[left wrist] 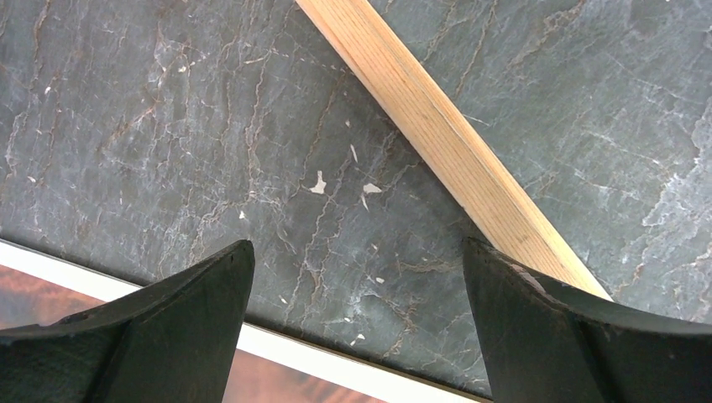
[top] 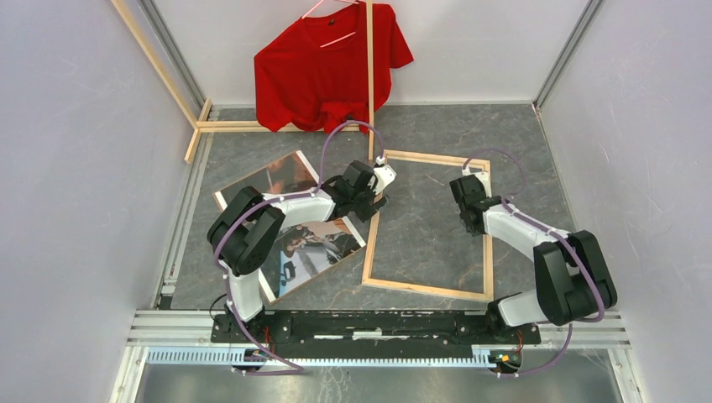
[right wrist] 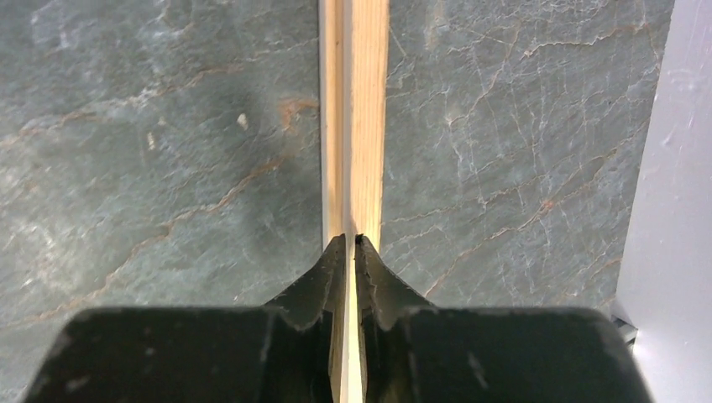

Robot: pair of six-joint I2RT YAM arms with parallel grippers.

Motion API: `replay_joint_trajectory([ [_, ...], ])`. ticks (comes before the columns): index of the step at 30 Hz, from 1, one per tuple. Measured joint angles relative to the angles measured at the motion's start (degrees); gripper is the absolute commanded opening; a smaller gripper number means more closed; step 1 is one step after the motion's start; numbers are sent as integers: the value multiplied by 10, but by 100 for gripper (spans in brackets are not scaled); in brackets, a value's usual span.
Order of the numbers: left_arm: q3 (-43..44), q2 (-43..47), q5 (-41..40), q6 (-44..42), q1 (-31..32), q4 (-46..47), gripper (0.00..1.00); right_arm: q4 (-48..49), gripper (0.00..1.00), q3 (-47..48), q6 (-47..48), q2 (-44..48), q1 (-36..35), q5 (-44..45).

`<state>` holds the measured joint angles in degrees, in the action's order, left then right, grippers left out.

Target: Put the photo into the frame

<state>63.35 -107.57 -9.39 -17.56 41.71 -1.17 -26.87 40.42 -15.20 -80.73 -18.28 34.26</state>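
The frame (top: 424, 288) lies flat on the grey table, bare-wood face up, right of centre. The photo (top: 315, 248) lies face up to its left, tilted and partly hidden under my left arm. My left gripper (top: 374, 200) hangs open over the strip of table between the two. In the left wrist view its fingertips (left wrist: 357, 248) span bare table, with the frame's rail (left wrist: 445, 143) to the right and the photo's white border (left wrist: 319, 357) below. My right gripper (top: 474, 195) is at the frame's right rail. Its jaws (right wrist: 352, 239) are closed on a thin strip of that rail (right wrist: 361, 126).
A red T-shirt (top: 332, 67) hangs on a hanger from a pale wooden rack pole (top: 369, 75) at the back, and its base bars (top: 243, 126) lie on the table. White walls close in left, right and behind, and the right wall (right wrist: 672, 168) stands near the right gripper.
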Motion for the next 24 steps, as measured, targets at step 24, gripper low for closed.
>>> replay_joint_trajectory([
  [24,-27,35,98,2,15,-52,100,41,39,86,-14,-68,94,-125],
])
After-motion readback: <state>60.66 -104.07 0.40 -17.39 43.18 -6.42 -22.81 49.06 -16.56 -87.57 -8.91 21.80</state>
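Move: The frame's right rail is almost under the right fingertips, some 1 cm to the right and 2 cm below; the frame's near right corner lies about 19 cm back and 2 cm right. From the wide-open left hand, the frame's left rail is level, some 3 cm to the right and 2 cm lower, and the photo's middle about 19 cm left, 4 cm back and 3 cm below. With its fingertips on the right rail, the right hand pushes the rail outward and forward, going about 5 cm forward with a 2 cm swing to the right, then comes back left over the inside of the frame and off the rail, fingers spreading a little and its left side rolling up. Meanwhile the left hand, fingers still wide open, draws back about 5 cm along the outer side of the left rail, tips slightly down and clockwise and edges right towards that rail at the end. ##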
